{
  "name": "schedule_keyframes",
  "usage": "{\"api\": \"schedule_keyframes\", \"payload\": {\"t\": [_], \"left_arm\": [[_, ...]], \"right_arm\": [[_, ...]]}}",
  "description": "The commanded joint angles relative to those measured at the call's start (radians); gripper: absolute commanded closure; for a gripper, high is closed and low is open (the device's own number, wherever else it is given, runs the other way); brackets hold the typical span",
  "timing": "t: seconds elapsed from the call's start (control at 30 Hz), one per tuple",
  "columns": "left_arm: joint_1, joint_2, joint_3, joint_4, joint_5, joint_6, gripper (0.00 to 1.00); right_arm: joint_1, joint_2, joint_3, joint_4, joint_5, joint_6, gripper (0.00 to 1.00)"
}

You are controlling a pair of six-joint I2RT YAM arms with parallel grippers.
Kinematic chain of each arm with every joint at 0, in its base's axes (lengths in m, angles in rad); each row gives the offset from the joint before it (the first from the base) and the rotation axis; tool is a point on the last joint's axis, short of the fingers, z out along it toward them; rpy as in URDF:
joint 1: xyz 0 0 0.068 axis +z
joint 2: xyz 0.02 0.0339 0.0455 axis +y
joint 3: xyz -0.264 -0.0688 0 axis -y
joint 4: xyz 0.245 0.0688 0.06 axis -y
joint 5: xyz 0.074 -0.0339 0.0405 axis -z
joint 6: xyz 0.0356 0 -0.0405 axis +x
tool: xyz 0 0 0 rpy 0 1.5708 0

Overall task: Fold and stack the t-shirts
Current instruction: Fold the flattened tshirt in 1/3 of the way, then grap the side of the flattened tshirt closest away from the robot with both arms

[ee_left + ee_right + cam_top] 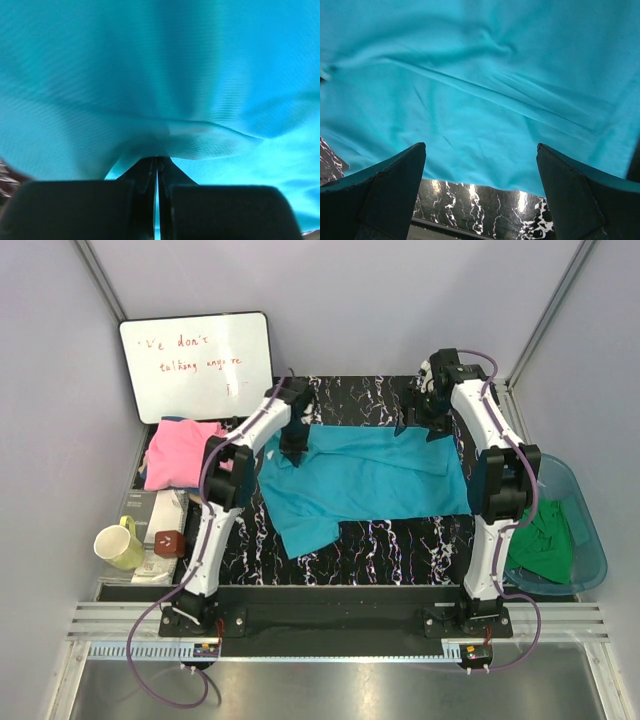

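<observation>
A teal-blue t-shirt (365, 480) lies spread across the black marbled table top (400, 550). My left gripper (294, 454) is shut on the shirt's far left edge; in the left wrist view the cloth (160, 90) bunches between the closed jaws. My right gripper (432, 420) is open well above the shirt's far right edge; its view shows the shirt (485, 80) and its hem between the spread fingers (395, 185). A pink t-shirt (180, 453) lies at the far left. A green t-shirt (545, 538) sits in the blue tub.
A translucent blue plastic tub (590, 540) stands at the right. A whiteboard (197, 362) leans at the back left. A yellow mug (120, 545), a small brown cube (169, 543) and boxes sit at the near left.
</observation>
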Motion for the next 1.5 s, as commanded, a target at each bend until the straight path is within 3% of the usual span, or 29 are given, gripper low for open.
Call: {"api": "schedule_keyframes", "payload": {"t": [0.0, 0.17, 0.2, 0.3, 0.37, 0.4, 0.5, 0.57, 0.77, 0.87, 1.03, 1.3, 1.4, 1.43, 1.47], "left_arm": [[0.133, 0.096, 0.061, 0.016, -0.053, -0.040, 1.00], [0.183, 0.058, 0.083, 0.048, 0.011, 0.009, 1.00], [0.180, 0.033, 0.054, 0.065, 0.098, 0.032, 1.00], [0.157, -0.114, -0.047, 0.127, 0.152, 0.073, 0.97], [0.141, -0.249, -0.118, 0.163, 0.154, 0.092, 0.75], [0.131, -0.339, -0.197, 0.176, 0.169, 0.096, 0.50], [0.112, -0.509, -0.376, 0.216, 0.162, 0.098, 0.12], [0.095, -0.583, -0.463, 0.223, 0.133, 0.100, 0.02], [0.037, -0.844, -0.802, 0.211, -0.011, 0.101, 0.01], [0.019, -0.889, -0.911, 0.188, -0.025, 0.049, 0.02], [-0.073, -0.924, -1.000, 0.165, -0.025, 0.003, 0.03], [-0.243, -0.855, -1.008, 0.162, -0.157, 0.014, 0.03], [-0.285, -0.803, -1.009, 0.162, -0.183, 0.029, 0.02], [-0.299, -0.790, -1.009, 0.164, -0.199, 0.027, 0.02], [-0.302, -0.768, -1.008, 0.170, -0.202, 0.024, 0.02]], "right_arm": [[0.000, -0.095, -0.046, 0.003, 0.001, 0.006, 0.00], [0.002, -0.121, -0.101, 0.003, -0.024, 0.018, 0.00], [0.002, -0.131, -0.106, 0.003, -0.027, 0.021, 0.00], [0.002, -0.155, -0.141, 0.005, -0.056, 0.032, 0.00], [0.002, -0.172, -0.179, 0.005, -0.074, 0.046, 0.00], [0.002, -0.190, -0.199, 0.005, -0.084, 0.049, 0.00], [0.000, -0.238, -0.293, 0.005, -0.090, 0.076, 0.00], [0.002, -0.261, -0.380, 0.001, -0.081, 0.110, 0.02], [-0.003, -0.347, -0.603, -0.015, -0.018, 0.233, 0.11], [-0.015, -0.397, -0.689, -0.009, 0.042, 0.290, 0.12], [-0.046, -0.439, -0.782, 0.029, 0.108, 0.340, 0.15], [-0.049, -0.404, -0.825, 0.190, 0.134, 0.376, 0.16], [-0.049, -0.372, -0.821, 0.231, 0.136, 0.376, 0.27], [-0.047, -0.358, -0.819, 0.239, 0.137, 0.377, 0.42], [-0.049, -0.352, -0.819, 0.253, 0.131, 0.376, 0.50]]}}
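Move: The left hand's shut fingertips are already on the turquoise t-shirt. The near-left flap it will go for next lies about 23 cm back and 4 cm right, 2 cm lower, and the pink stack 22 cm left and 1 cm ahead. From the open right hand, the shirt's near-right corner is about 17 cm back, 7 cm right and 13 cm below; the bin's middle is 20 cm back, 24 cm right, 14 cm below. Shut fingertips still on the cloth, the left hand drags the t-shirt about 8 cm left and 5 cm forward, then opens wide, rises clear and swings back some 26 cm to above the table by the near-left flap. Meanwhile the open right hand draws back about 19 cm, sinking 8 cm and veering right towards the near-right corner, turning roughly 25 degrees clockwise and easing forward slightly at the end. ##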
